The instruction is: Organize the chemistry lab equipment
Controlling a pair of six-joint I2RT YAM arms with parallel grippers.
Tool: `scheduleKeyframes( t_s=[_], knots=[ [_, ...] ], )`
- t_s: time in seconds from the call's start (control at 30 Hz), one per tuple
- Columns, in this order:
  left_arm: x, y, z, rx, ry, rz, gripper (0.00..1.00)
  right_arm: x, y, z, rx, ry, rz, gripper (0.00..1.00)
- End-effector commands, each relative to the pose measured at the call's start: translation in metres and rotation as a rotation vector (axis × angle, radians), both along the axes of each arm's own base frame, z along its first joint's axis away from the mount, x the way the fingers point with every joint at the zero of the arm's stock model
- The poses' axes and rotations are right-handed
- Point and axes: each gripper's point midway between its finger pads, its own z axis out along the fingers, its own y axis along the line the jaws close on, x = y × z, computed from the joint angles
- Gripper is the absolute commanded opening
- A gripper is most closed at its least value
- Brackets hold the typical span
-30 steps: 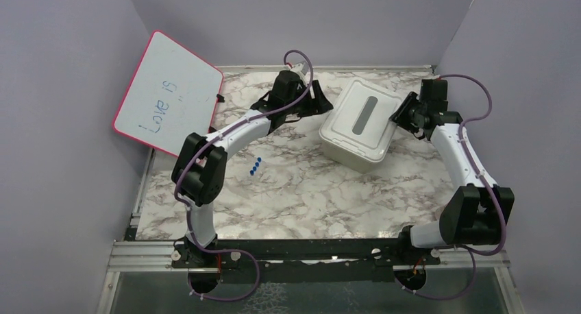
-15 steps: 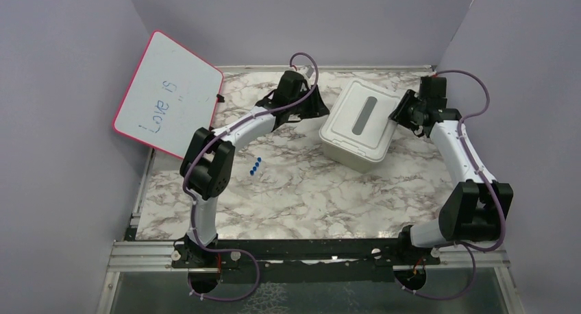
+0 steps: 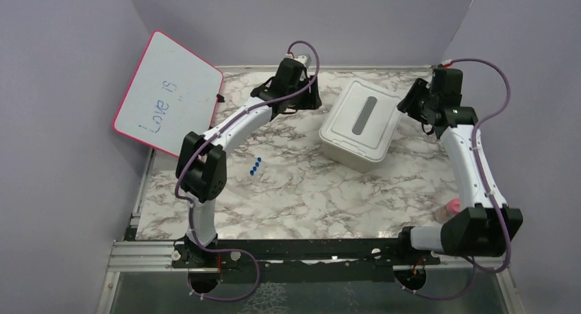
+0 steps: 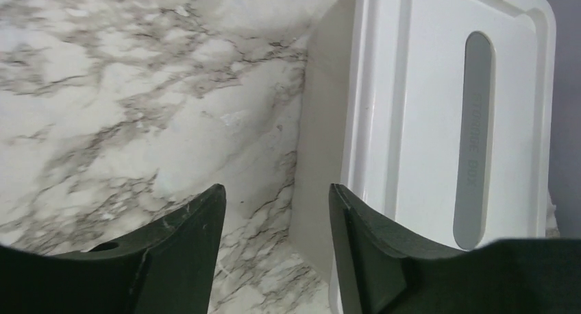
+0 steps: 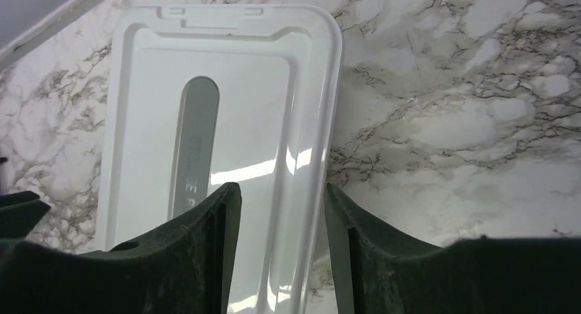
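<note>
Of the chemistry lab equipment, only a short row of tiny blue pieces [image 3: 255, 165] shows, lying loose on the marble table [image 3: 308, 190]. A white storage box [image 3: 360, 122] with a grey handle strip in its closed lid stands at the back centre. My left gripper [image 3: 316, 100] hovers at the box's left side, open, with bare marble and the box wall [image 4: 318, 129] between its fingers [image 4: 185, 245]. My right gripper [image 3: 405, 103] hangs at the box's right side, open, its fingers [image 5: 209, 252] straddling the lid's rim [image 5: 322, 142] from above without touching it.
A pink-framed whiteboard [image 3: 168, 93] with blue writing leans against the left wall. Something small and pink [image 3: 451, 206] peeks out behind my right arm's elbow at the table's right edge. Purple walls close in the back and both sides.
My right gripper has drawn back and to the right off the box, its jaws standing wider. My left gripper has pulled slightly away from the box's left side.
</note>
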Motion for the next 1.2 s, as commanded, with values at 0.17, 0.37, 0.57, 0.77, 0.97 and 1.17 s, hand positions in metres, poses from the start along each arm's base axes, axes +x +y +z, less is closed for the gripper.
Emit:
scheduleKeyframes(
  t_s=[0.17,0.37,0.57,0.77,0.97,1.17],
  knots=[
    [-0.05,0.147,0.137,0.211,-0.328,0.234,0.81,-0.091,0.0,0.051,-0.026,-0.138,-0.007,0.81],
    [-0.119,0.22,0.163,0.306,-0.437,0.34,0.98,-0.132,-0.005,0.081,-0.045,-0.231,-0.048,1.0],
    [-0.182,0.277,0.186,0.317,-0.486,0.464,0.99,-0.168,-0.011,0.109,-0.078,-0.354,-0.079,1.0],
    [-0.239,0.339,0.193,0.328,-0.514,0.651,0.99,-0.201,-0.009,0.123,-0.077,-0.4,-0.076,1.0],
    [-0.273,0.364,0.191,0.321,-0.519,0.701,0.99,-0.218,-0.006,0.132,-0.078,-0.435,-0.056,1.0],
    [-0.276,0.364,0.188,0.313,-0.508,0.698,0.99,-0.218,-0.005,0.134,-0.08,-0.438,-0.05,1.0]
  ],
)
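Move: The closed white-lidded box stands between the empty hands: its middle is about 14 cm right of the left hand, 2 cm back and 12 cm below, and some 14 cm left of the right hand, 3 cm farther out and 17 cm below. The row of blue caps lies roughly 19 cm left and 13 cm back of the left hand, 18 cm below. The pink-capped bottle is about 24 cm back and 14 cm right of the right hand, 19 cm below. The lidded box is left behind as both empty hands draw away from it, opening wide. The left sweeps some 35 cm left, rising about 20 cm early and then swinging back nearly 30 cm, turning counter-clockwise and tipping its fingers up. The right pulls back about 20 cm and up 13 cm, its fingers tipping up some 25 degrees. ##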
